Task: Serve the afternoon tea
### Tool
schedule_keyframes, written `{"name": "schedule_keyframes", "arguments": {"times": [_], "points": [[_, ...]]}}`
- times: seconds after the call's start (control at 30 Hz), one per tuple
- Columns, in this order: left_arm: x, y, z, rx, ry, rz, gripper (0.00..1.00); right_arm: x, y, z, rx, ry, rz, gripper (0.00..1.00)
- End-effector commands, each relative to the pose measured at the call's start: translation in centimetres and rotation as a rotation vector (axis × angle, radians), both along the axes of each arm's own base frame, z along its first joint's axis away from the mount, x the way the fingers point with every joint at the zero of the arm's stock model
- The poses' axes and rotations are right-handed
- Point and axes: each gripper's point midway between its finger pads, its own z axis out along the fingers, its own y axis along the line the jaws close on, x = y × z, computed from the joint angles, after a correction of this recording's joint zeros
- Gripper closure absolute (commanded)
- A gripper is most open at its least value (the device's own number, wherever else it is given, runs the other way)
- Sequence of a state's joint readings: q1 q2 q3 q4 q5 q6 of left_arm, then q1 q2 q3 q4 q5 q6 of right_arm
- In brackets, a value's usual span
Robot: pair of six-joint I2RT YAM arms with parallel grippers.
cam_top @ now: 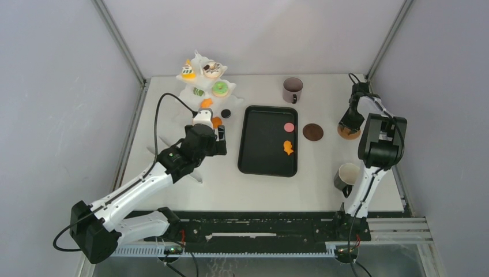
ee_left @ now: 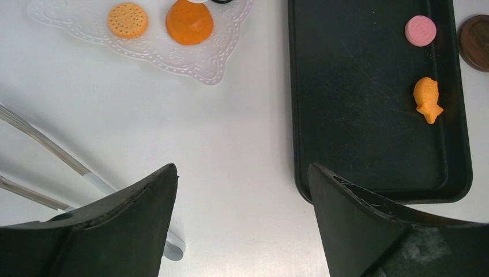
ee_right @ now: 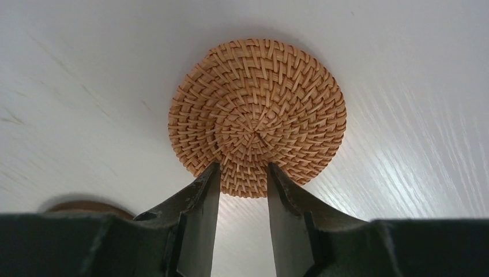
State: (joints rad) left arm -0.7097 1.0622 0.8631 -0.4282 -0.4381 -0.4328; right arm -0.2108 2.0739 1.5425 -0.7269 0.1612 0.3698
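Two pastries lie in the black tray: a pink round one and an orange fish-shaped one. More pastries sit on the white tiered stand, among them a green doughnut, an orange cookie and an orange cake. One dark mug stands behind the tray, another at the near right. My left gripper hangs open above bare table left of the tray. My right gripper is part open and opening over a woven coaster that lies flat.
A dark brown round coaster lies just right of the tray. A small black round piece sits by the stand's lacy bottom tier. Metal frame posts and grey walls close in the table's left, back and right.
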Motion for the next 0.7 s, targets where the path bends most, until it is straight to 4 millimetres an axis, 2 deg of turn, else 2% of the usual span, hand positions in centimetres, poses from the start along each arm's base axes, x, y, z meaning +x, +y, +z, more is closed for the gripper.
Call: {"name": "schedule_keyframes", "arguments": {"times": [0.0, 0.13, 0.23, 0.3, 0.37, 0.47, 0.6, 0.67], "points": [[0.3, -0.2, 1.3, -0.027, -0.046, -0.019, 0.13, -0.9, -0.1, 2.8, 0.016, -0.055, -0.022, 0.54], [0.0, -0.5, 1.6, -0.041, -0.043, -0.043, 0.13, -0.2, -0.1, 9.2, -0.024, -0.229, -0.035, 0.31], [-0.4, -0.4, 1.6, -0.044, -0.042, -0.057, 0.13, -1.3, 0.3, 13.3, -0.058, -0.307, -0.037, 0.25], [-0.7, -0.3, 1.7, -0.046, -0.043, -0.064, 0.13, -3.1, 0.8, 15.0, -0.076, -0.324, -0.058, 0.25], [-0.9, -0.2, 2.0, -0.049, -0.045, -0.071, 0.12, -5.8, 1.3, 15.8, -0.072, -0.308, -0.103, 0.25], [-1.3, -0.3, 2.2, -0.045, -0.032, -0.089, 0.13, -10.7, 2.3, 15.8, -0.074, -0.264, -0.162, 0.27], [-1.5, -0.5, 2.2, -0.035, -0.017, -0.118, 0.12, -17.3, 3.7, 14.6, -0.047, -0.200, -0.246, 0.27], [-1.6, -0.6, 2.2, -0.034, -0.013, -0.124, 0.12, -21.4, 3.7, 13.8, -0.065, -0.152, -0.332, 0.27]]}}
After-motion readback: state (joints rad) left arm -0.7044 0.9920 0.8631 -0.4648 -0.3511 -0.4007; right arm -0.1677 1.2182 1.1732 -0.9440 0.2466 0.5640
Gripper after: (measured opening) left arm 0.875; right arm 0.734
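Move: The grey mug near the table's front edge lies about 20 cm back and 5 cm to the left of my right hand, its middle some 3 cm higher. The woven coaster is right under my right fingertips, its centre about 2 cm ahead and 1 cm below; the dark round coaster sits about 16 cm to the left, level with the hand. From my left hand the mug is roughly 55 cm to the right, 8 cm back and 13 cm below. I slide my right fingertips a couple of centimetres back off the woven coaster while opening them from under half to about three quarters. Then I lift fast, some 18 cm, tipping the fingers outward about 20 degrees, and swing back about 12 cm more and slightly left towards the grey mug, just starting to sink at the end. ##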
